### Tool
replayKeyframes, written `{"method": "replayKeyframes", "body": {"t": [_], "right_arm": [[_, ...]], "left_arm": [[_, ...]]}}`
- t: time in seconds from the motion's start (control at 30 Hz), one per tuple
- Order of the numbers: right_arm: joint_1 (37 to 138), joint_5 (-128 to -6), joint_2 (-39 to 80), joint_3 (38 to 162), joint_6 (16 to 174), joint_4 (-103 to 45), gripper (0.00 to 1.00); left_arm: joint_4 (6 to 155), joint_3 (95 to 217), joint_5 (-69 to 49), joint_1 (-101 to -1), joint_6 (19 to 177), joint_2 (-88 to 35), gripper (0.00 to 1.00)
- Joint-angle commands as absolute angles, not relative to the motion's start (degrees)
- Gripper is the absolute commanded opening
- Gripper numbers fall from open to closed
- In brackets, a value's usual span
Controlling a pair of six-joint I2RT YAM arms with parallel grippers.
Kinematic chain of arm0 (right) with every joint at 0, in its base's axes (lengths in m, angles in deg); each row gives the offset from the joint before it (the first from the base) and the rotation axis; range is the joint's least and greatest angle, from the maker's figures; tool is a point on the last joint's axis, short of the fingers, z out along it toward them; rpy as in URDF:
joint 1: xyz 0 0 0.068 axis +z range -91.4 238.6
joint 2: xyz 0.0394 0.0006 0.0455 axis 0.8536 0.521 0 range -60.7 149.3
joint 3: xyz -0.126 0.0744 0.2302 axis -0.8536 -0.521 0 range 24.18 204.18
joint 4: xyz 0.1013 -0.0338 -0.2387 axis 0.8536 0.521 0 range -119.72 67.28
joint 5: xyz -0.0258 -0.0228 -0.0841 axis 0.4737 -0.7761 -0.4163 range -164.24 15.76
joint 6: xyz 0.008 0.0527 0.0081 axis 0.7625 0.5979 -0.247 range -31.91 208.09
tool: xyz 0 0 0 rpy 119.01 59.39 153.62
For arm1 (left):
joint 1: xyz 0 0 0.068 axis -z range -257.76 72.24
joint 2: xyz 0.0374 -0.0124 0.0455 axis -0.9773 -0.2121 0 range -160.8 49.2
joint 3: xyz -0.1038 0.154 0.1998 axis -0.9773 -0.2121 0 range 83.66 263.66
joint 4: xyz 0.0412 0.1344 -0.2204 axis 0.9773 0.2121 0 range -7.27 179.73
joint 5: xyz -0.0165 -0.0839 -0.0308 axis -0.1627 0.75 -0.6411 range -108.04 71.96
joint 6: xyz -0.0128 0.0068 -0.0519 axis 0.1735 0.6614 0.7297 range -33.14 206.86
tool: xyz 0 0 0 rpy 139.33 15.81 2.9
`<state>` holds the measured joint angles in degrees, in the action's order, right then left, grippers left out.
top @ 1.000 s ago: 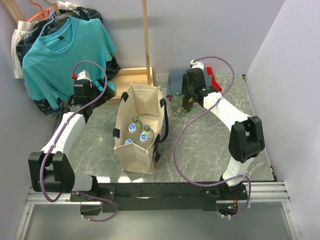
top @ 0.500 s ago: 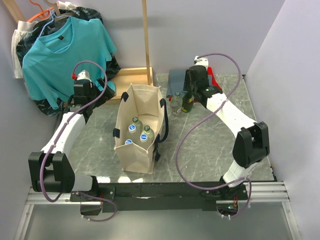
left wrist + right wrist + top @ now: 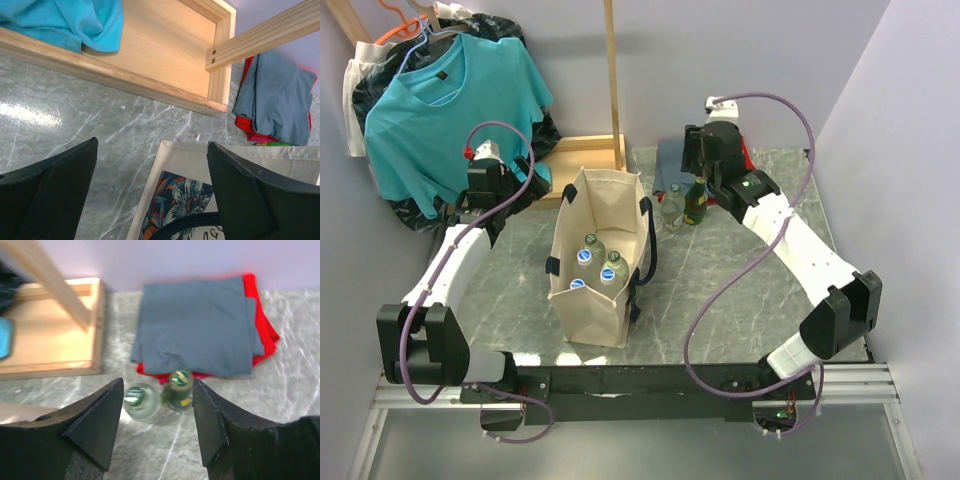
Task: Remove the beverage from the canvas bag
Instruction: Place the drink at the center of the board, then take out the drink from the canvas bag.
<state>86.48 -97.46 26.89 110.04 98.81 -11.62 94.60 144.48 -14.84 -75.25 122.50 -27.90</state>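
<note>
The beige canvas bag (image 3: pixel 592 300) stands open in the middle of the table, with several capped beverage bottles (image 3: pixel 608 270) upright inside. To its right, a clear bottle (image 3: pixel 672 206) and a green bottle (image 3: pixel 695 203) stand side by side on the marble. My right gripper (image 3: pixel 697 176) hovers above them, open and holding nothing. In the right wrist view the clear bottle (image 3: pixel 141 401) and green bottle (image 3: pixel 178 389) lie below the right gripper (image 3: pixel 157 395), apart from both fingers. My left gripper (image 3: pixel 152 152) is open to the left of the canvas bag.
A wooden stand base (image 3: pixel 588 152) with an upright post sits behind the bag. A teal shirt (image 3: pixel 440 100) hangs over a black plastic bag at the back left. Folded grey and red cloths (image 3: pixel 200 325) lie behind the two bottles. Walls close in on both sides.
My right gripper has opened, let go of the green bottle and risen back away from it. The green bottle now stands free beside the clear one. The left arm has not moved.
</note>
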Motion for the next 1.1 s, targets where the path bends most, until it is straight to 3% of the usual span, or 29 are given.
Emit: {"method": "replayKeyframes", "body": {"t": [0.0, 0.4, 1.07], "right_arm": [[90.32, -94.90, 24.91, 117.59, 95.04, -7.32, 0.64], [100.52, -81.73, 25.08, 126.83, 93.27, -0.11, 0.69], [102.90, -65.63, 41.60, 141.50, 88.62, 11.75, 0.68]], "left_arm": [[93.54, 146.15, -14.62, -74.94, 122.37, -26.48, 0.96], [96.78, 150.80, -15.85, -74.94, 121.06, -26.48, 0.96], [103.02, 171.11, -17.60, -75.03, 117.54, -41.06, 0.96]]}}
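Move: Inside the canvas bag, the farther green-capped clear bottle stands roughly 10 cm back and 22 cm to the left of the empty right hand, its middle about 20 cm lower. The second green-capped bottle is some 4 cm nearer the robot and 5 cm right of it. Already out on the table, the green bottle is about 4 cm ahead and 1 cm right of the right hand, the clear bottle 3 cm ahead, 4 cm left. From the left hand, the farther green-capped bottle lies 7 cm back, 12 cm right, 11 lower. Swinging away from the two bottles on the table, the open right hand goes about 20 cm left and 9 cm back to over the canvas bag's opening, first rising, then sinking some 5 cm towards the bottles inside, the wrist turning about 45 degrees counter-clockwise. Later the empty left hand lifts and edges 6 cm forward, away from the bag, ending higher. ##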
